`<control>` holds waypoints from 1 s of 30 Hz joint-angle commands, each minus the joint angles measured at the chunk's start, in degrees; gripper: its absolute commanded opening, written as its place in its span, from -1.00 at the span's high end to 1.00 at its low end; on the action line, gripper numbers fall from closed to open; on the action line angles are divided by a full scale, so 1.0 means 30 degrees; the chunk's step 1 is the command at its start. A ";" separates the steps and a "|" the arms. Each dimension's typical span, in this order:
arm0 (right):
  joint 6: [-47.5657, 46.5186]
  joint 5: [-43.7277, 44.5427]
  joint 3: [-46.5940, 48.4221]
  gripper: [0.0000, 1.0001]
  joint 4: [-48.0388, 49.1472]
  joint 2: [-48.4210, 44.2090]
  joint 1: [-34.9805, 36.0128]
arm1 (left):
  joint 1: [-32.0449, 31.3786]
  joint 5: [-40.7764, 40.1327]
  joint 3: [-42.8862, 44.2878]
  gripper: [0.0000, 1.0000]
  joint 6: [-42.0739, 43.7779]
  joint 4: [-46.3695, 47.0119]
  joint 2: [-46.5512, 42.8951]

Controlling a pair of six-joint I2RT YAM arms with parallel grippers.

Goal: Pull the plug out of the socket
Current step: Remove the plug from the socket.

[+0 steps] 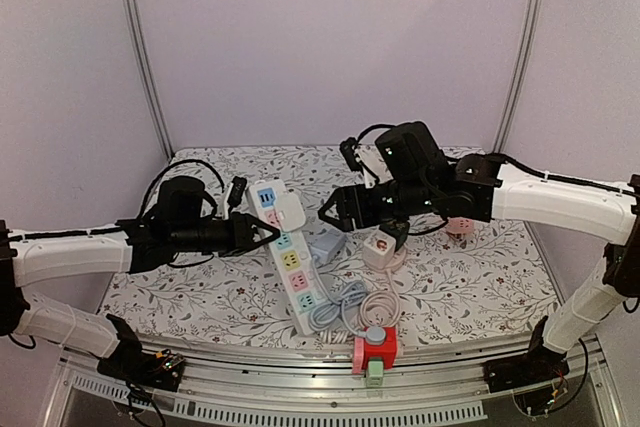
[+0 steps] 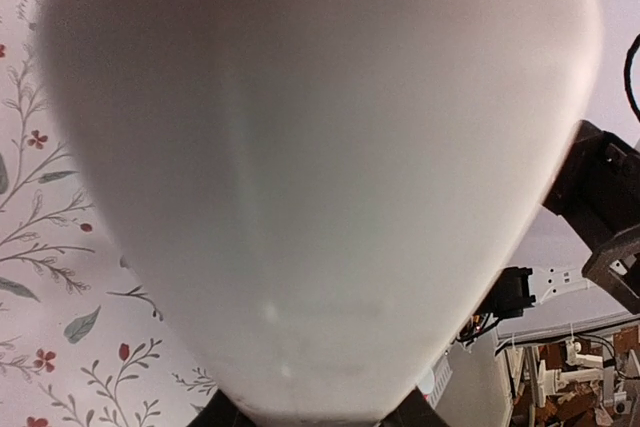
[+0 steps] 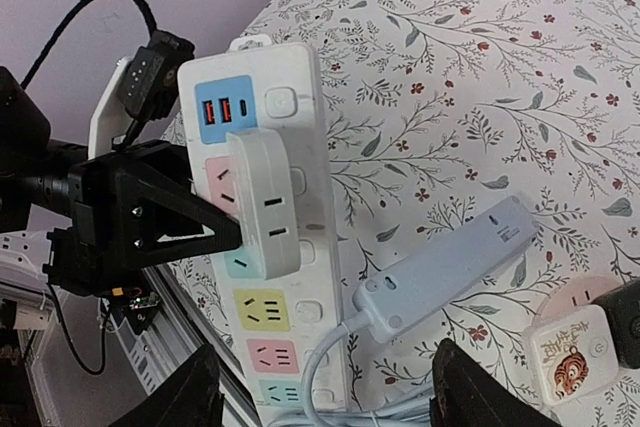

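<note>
A long white power strip point(image 1: 297, 282) with coloured sockets is held up, tilted, over the floral table point(image 1: 480, 287). A white plug point(image 1: 288, 209) in the form of a flat adapter block sits in its pink socket near the far end. My left gripper point(image 1: 268, 232) comes in from the left, rolled on its side, and is shut on the strip's edge. The strip's blurred white body point(image 2: 320, 167) fills the left wrist view. In the right wrist view, the left gripper's upper finger point(image 3: 185, 222) touches the lower left of the plug point(image 3: 262, 197). My right gripper point(image 1: 335, 209) hovers open just right of the plug, nothing between its fingers.
A small grey-blue strip point(image 3: 450, 267) lies right of the white one, its cable coiled point(image 1: 350, 307) at the front. A white cube socket with a tiger sticker point(image 3: 570, 352) sits further right. A red cube point(image 1: 375, 347) stands at the front edge and a pink one point(image 1: 460, 225) behind my right arm.
</note>
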 commanded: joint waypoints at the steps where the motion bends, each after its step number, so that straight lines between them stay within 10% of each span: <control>1: 0.0661 -0.0505 0.0873 -0.36 0.0937 0.0979 0.0503 | -0.0498 0.1332 0.0836 1.00 -0.0291 0.2141 0.0229; 30: 0.1835 0.0059 0.2576 0.32 0.2515 0.3962 0.1900 | -0.1019 0.1370 0.0460 1.00 -0.1436 0.3173 0.0870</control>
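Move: The white plug, still in the strip's upper end, lies about 9 cm to the right hand's left, level with it fore and aft and roughly 3 cm below. The strip's middle is about 10 cm left, 6 cm back and 6 cm below. On the table some 15 cm down, the grey box lies 2 cm left and 4 cm ahead, the white cube 10 cm right and 4 cm ahead. From the left hand, the plug lies about 4 cm right, 3 cm ahead and 2 cm higher. Leftward about 7 cm, the right hand closes in on the white plug, first sinking some 2 cm, then easing back about 1.5 cm and slightly up late on. Its fingers narrow from well open to about a third, pinching the plug's sides. The left hand keeps its grip on the strip's edge and carries it some 2 cm right, towards the right hand. ##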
